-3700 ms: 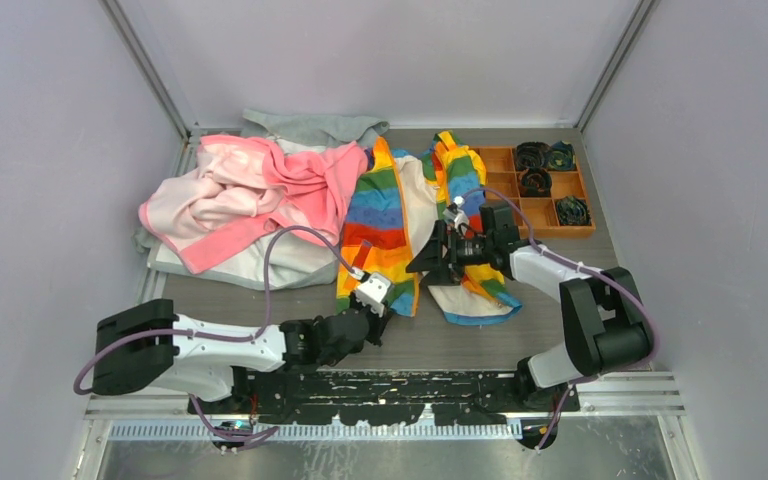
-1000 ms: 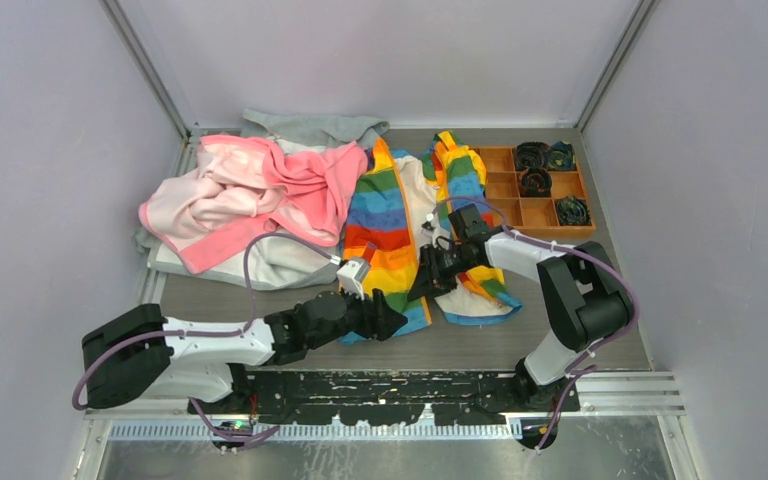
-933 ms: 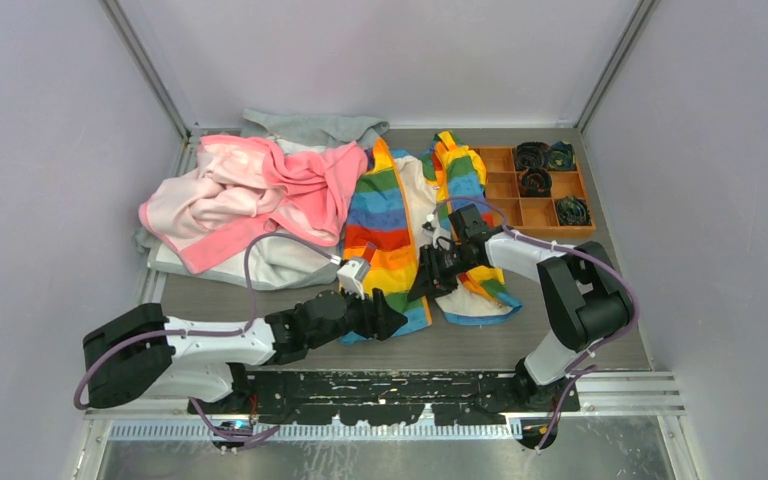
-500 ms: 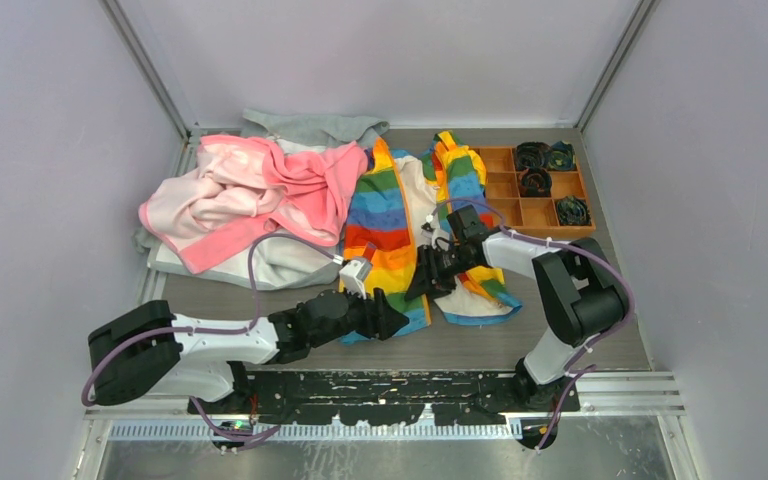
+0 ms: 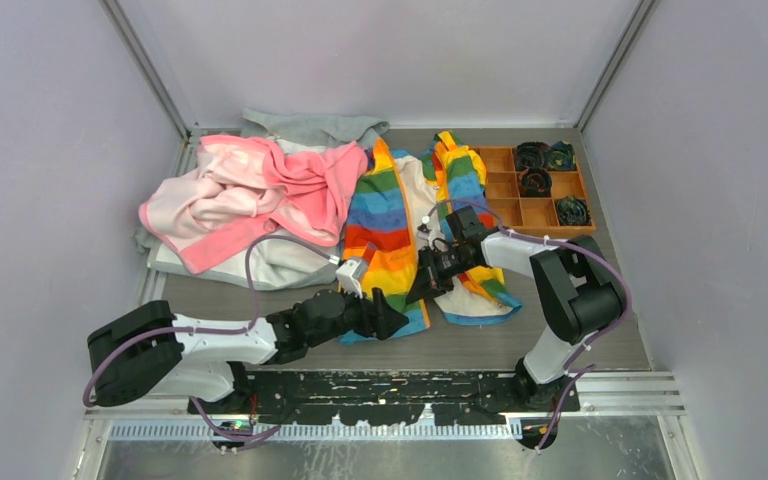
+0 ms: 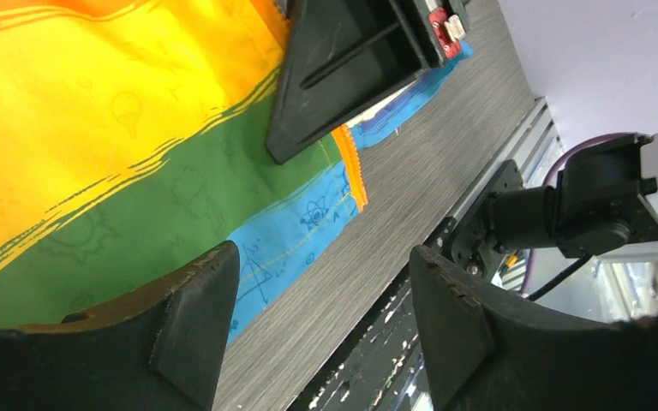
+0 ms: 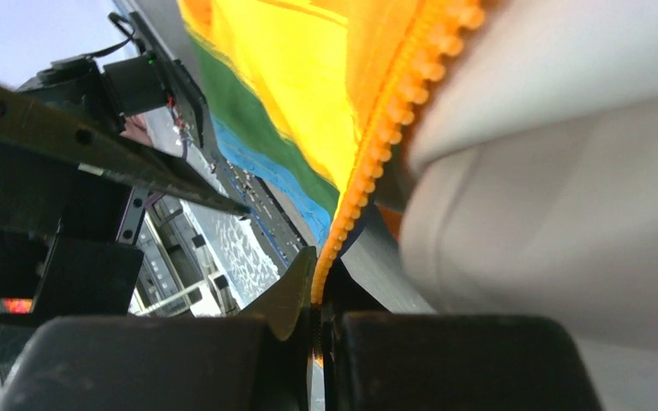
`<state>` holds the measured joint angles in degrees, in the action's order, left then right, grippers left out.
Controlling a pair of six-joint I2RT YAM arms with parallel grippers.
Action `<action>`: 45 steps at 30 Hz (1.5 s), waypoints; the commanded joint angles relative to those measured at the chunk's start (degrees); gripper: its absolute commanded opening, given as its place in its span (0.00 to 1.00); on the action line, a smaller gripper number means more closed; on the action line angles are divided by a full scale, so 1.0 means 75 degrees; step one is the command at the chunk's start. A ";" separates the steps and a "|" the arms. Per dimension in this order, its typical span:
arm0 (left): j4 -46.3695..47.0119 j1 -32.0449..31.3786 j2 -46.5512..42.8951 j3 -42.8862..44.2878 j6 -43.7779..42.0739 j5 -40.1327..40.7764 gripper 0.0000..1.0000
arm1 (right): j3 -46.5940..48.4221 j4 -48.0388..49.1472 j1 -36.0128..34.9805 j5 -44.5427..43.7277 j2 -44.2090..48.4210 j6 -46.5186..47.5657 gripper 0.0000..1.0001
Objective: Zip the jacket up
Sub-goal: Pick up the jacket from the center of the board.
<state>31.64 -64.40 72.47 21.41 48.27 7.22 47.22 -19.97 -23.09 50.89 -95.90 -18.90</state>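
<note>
The rainbow-striped jacket (image 5: 380, 215) lies open on the table, cream lining showing between its two front panels. My right gripper (image 5: 422, 288) is shut on the orange zipper edge (image 7: 368, 180) of the jacket, low on its front opening; the zipper teeth run down between its fingertips. My left gripper (image 5: 392, 318) is open and empty, low over the blue hem corner (image 6: 296, 240) of the left panel. In the left wrist view the right gripper's black finger (image 6: 343, 68) sits on the zipper tape (image 6: 349, 167) just ahead.
A pink garment (image 5: 250, 190) and a grey garment (image 5: 310, 128) are heaped at the back left. An orange compartment tray (image 5: 505, 187) with dark rolled items stands at the back right. The table's front rail (image 5: 410, 390) is just behind my left gripper.
Since 3.7 s ago my left gripper slid right to the blue hem and my right gripper dropped to the zipper edge and shut on it. Little has moved in the last second.
</note>
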 commanded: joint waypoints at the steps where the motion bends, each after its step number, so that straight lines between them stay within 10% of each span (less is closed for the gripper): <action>1: 0.0968 0.0267 -0.0194 -0.0150 0.0352 -0.0317 0.74 | 0.0234 -0.0079 -0.0026 0.1007 0.0359 0.0729 0.01; 45: 0.0668 0.0894 0.1143 0.0730 0.0284 -0.1874 0.73 | -0.0063 0.1312 0.0044 0.2482 0.0477 -0.0058 0.01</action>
<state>32.36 -58.50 79.53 24.97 51.40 -5.82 46.92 -12.82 -22.85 67.07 -94.43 -18.39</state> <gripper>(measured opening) 0.732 0.075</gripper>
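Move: The left gripper, open and empty, has the lower end of the jacket's orange zip edge about 6 cm to its right, 3 cm back and some 8 cm below. The middle of that panel's blue hem lies 5 cm back and 2 cm left, as low. The right gripper already pinches the zip edge: its lower end is about 5 cm back, 3 cm right and 3 cm below, the other panel's hem roughly 4 cm back and 13 cm right. Keep the right gripper shut on the orange zip edge and raise it about 5 cm, easing some 2 cm left towards the left gripper while its fingertips tilt up by some 15 degrees. Hold the left gripper open beside it, bobbing down and up, and settle it a centimetre or so right and lower, fingers tipped slightly farther down. ##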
